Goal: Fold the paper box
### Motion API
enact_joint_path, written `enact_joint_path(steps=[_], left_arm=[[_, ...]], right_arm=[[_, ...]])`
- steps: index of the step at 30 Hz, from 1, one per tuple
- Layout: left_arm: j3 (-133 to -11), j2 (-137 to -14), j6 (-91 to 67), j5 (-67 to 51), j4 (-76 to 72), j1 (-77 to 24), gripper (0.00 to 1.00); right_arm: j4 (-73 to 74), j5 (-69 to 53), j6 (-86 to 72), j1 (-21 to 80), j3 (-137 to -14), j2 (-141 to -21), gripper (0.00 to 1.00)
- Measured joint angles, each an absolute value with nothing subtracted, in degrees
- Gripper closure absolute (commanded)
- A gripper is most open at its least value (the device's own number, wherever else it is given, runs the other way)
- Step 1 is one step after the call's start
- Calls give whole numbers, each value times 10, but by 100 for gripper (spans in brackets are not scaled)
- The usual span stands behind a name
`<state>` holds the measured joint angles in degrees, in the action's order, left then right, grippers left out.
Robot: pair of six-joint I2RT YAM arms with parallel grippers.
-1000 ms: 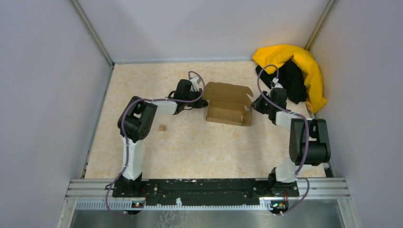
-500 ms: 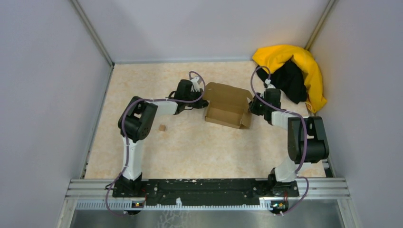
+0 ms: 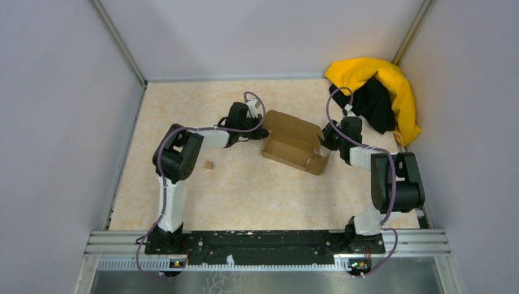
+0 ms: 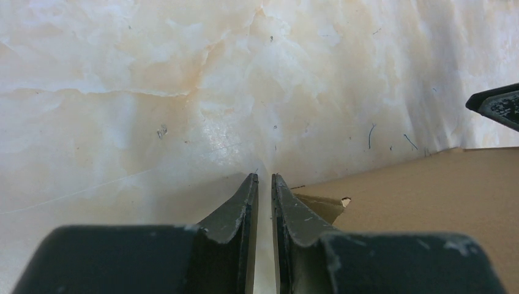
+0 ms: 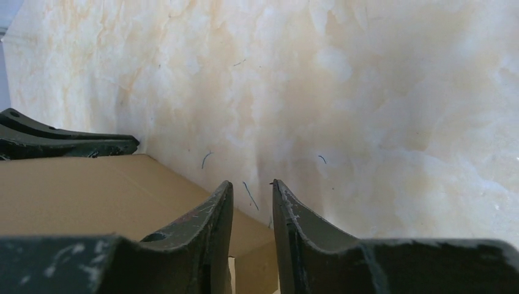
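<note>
The paper box is a brown cardboard mailer, partly folded into a shallow tray with its lid flap raised, lying skewed at mid-table. My left gripper is at the box's left end. In the left wrist view its jaws are nearly together with only bare table in the slit, and the box lies just to their right. My right gripper is at the box's right end. Its jaws stand slightly apart, with the box to their left and a cardboard corner low behind the gap.
A tiny brown cardboard scrap lies on the table left of the box. A yellow-and-black cloth heap fills the far right corner. Grey walls close the table on three sides.
The box has swung round, its right end now nearer the arm bases. The right gripper has shifted a little along that end and its jaws have widened. The left gripper has stayed put.
</note>
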<state>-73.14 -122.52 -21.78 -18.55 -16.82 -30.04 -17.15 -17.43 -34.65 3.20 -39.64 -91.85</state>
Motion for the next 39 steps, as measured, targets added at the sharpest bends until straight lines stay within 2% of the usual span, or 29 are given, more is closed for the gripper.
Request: enact_joint_path(steps=[5, 12, 17, 28, 36, 39], left_arm=[[-732, -1226, -218, -186, -169, -301, 80], [-733, -1227, -218, -187, -171, -302, 80], [-734, -1230, -218, -188, -174, -302, 80], [-749, -1241, -212, -192, -174, -302, 80], [-751, -1242, -209, -193, -173, -302, 80], [-758, -1245, -207, -193, -168, -302, 80]], right_arm=[[-161, -159, -350, 8, -381, -876, 58], [-120, -127, -325, -38, -378, -787, 61], [-101, -145, -275, -27, -363, -720, 53], [-75, -197, -144, 11, -291, -539, 51], [-46, -201, -110, 35, -282, -512, 50], [-51, -191, -111, 36, -256, -465, 50]])
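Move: The paper box's right end flap, still laid outwards, lies about 6 cm back and 3 cm left of the right hand, some 4 cm lower. The lid's side flap is just 2 cm left and 1 cm ahead; the raised lid's middle is roughly 10 cm left and 4 ahead, the tray's middle 12 cm left and 3 back. From the left hand, that end flap is about 17 cm right and 10 back. The right hand backs off the lid's side flap, going some 6 cm to the right and already rising, then swings back about 9 cm and partly left again while climbing to roughly 11 cm higher, the fingers opening wider and the wrist tilting them up by some 30 degrees, so that it ends above and just outside the tray's right end flap. The left hand stays by the box's left end with its fingers unchanged, creeping only about 1 cm to the right. ##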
